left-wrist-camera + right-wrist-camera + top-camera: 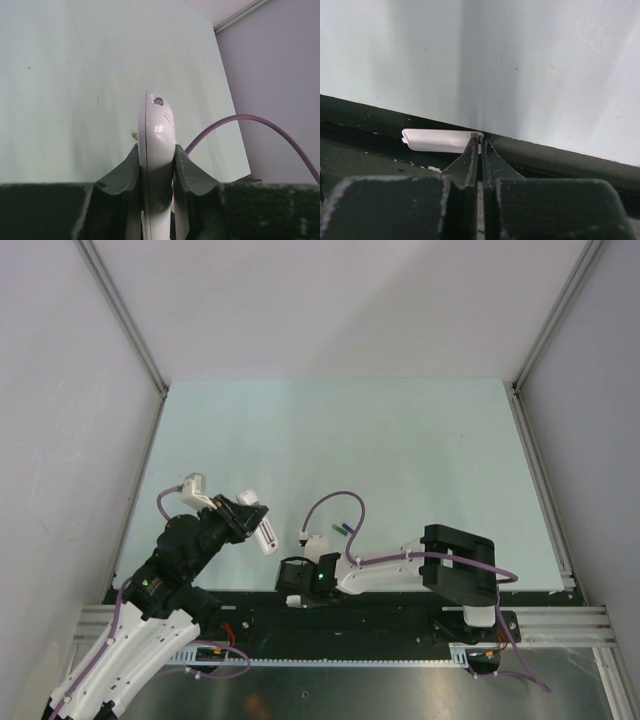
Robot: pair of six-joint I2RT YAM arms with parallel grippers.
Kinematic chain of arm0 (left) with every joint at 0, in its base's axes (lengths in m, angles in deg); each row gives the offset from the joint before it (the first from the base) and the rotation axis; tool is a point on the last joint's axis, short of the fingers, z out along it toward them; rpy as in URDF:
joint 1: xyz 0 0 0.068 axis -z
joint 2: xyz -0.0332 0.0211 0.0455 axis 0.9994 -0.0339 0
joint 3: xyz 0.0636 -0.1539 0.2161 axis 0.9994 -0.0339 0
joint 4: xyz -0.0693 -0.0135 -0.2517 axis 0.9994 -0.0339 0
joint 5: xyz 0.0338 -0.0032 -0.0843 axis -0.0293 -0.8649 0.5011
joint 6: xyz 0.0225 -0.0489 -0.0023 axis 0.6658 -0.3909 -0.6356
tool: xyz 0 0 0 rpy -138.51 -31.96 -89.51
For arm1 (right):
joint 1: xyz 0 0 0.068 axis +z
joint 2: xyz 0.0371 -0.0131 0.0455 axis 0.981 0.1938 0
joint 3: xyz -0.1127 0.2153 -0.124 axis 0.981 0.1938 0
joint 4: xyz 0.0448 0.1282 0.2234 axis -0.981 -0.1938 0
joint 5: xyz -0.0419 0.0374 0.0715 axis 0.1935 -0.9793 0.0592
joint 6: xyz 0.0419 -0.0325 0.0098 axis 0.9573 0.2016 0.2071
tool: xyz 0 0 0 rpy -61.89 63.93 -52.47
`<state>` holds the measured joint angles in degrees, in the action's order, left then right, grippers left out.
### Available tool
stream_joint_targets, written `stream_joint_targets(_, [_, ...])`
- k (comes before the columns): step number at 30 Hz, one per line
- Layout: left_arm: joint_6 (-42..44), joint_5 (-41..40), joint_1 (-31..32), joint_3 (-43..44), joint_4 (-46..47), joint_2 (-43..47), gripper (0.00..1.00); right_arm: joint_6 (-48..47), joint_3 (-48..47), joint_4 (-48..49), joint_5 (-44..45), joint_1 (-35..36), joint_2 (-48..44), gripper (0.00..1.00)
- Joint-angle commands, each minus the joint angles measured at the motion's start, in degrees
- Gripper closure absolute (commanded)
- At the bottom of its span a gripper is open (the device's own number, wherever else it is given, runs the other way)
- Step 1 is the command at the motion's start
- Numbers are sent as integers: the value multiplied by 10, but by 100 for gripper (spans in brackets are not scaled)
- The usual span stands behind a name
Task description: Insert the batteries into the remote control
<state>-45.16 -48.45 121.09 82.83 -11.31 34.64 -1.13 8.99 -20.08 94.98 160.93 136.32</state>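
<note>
The white remote control (157, 125) stands edge-on between the fingers of my left gripper (156, 152), which is shut on it. From above, the remote (264, 534) sticks out of the left gripper (250, 512) over the table's near left part. Two batteries (346, 529), one blue and one green, lie side by side on the table just beyond my right wrist. My right gripper (481, 144) points down at the table's near edge, its jaws shut on the right end of a thin white plastic piece (437, 140). From above, that piece pokes out to the left of the right gripper's body (302, 585).
A black strip (570, 160) runs along the table's near edge under the right gripper. A purple cable (340, 498) loops above the right wrist. Grey walls with metal rails (125, 320) close in the pale green table (380, 440) on three sides.
</note>
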Motion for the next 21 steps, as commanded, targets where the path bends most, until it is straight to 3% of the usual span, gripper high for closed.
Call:
stream_joint_targets(1, [-3,-6,3,-1,14,4,100,6,-11,-44,40,13,-40,100])
stream_joint_targets(13, [-6,-11,1,-3,14,0,100,16,-11,-140,106,15,-144,100])
stream_joint_targets(17, [-11,-6,1,-4,15,-5,100,-35,-10,-171,139,-58,-205,100])
stream_joint_targets(21, [-13,10,1,-1,19,-18,100,-159,-10,-126,129,-223,-231,100])
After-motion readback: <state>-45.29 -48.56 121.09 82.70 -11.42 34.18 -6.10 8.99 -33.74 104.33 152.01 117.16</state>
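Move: The right hand already pinches one end of the battery cover at the dark trough along the table's near edge. The two batteries lie together on the table about 16 cm ahead of it and 9 cm to its right, roughly at its height. The remote control, in the left hand's grip, hangs some 12 cm ahead, 6 cm left and 20 cm above. From the left hand, the batteries are about 4 cm ahead, 14 cm right and 21 cm below. Keeping the battery cover pinched by its end, the right hand lifts nearly straight up from the trough, then sweeps forward and right towards the batteries as it goes on rising: about 10 cm up, 7.5 cm forward and 6.5 cm right, getting faster. The fingertips swing forward some 10 degrees, with a slight clockwise turn. ##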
